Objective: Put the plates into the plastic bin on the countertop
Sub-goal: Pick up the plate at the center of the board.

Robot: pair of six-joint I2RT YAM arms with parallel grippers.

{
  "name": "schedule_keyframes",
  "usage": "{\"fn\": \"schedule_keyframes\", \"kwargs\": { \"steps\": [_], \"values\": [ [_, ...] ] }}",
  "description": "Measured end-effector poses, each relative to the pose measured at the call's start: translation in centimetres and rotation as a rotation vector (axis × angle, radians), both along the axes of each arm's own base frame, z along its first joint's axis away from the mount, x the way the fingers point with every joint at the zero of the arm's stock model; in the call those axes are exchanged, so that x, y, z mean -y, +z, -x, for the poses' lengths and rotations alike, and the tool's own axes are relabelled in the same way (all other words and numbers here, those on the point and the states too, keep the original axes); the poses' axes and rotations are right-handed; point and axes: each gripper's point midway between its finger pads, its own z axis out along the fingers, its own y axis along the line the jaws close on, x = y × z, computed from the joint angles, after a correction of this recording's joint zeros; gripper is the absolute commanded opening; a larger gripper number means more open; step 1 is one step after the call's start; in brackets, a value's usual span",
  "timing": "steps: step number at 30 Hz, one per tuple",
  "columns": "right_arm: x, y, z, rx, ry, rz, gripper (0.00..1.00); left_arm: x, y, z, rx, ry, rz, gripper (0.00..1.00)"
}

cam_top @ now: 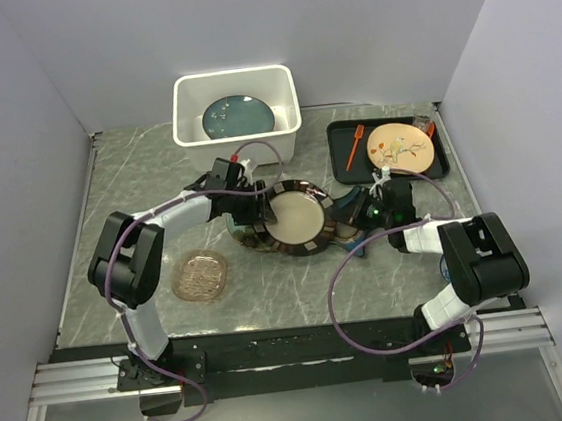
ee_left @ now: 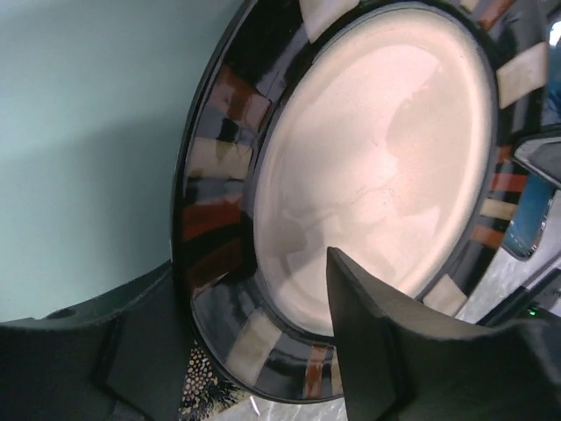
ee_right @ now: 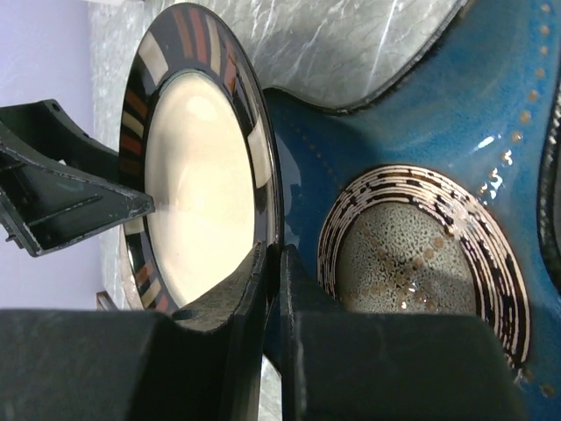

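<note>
A dark-rimmed cream plate is lifted at a tilt, face up, at mid-table. My right gripper is shut on its right rim. My left gripper is open and straddles the plate's opposite rim, one finger before the cream face and the other behind. A blue star-shaped plate lies under the right gripper. The white plastic bin stands at the back and holds a dark teal plate. An amber glass plate lies at the front left.
A black tray at the back right carries a tan round plate and an orange fork. A dark speckled plate edge shows beneath the lifted plate. Grey walls close in the table on three sides.
</note>
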Motion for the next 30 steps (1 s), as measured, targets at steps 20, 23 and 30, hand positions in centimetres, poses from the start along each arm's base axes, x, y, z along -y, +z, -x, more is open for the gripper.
{"fn": "schedule_keyframes", "kwargs": {
  "steps": [20,23,30],
  "values": [
    [-1.4,-1.1,1.5,-0.053,0.073,-0.010,0.63,0.1,5.0,0.0,-0.018,0.027,0.295,0.01],
    [-2.1,-0.5,2.0,-0.044,0.100,-0.020,0.74,0.1,5.0,0.2,-0.024,0.019,0.297,0.01],
    [-2.4,2.1,2.5,0.006,0.115,-0.036,0.88,-0.3,6.0,0.4,-0.021,0.008,0.317,0.01]
  ]
}}
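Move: The striped plate's middle is about 7 cm to the left gripper's right and 1 cm back, near its height, with the plate's left rim between the open left fingers. The green plate lies some 5 cm straight below this gripper; the white bin is about 25 cm ahead and 5 cm left of it. From the right gripper, still gripping the right rim, the striped plate's middle is about 10 cm left and 1 cm ahead; the blue dish lies 4 cm right, 3 cm back and 5 cm below. Close the left gripper on the striped plate's left rim, then lift it about 6 cm away from the green plate, swinging its fingers nearly 20 degrees towards the right and flatter. Keep the right grip while that hand sinks slightly; then open it wide to release the right rim, easing left and back a little and rising some 3 cm. ##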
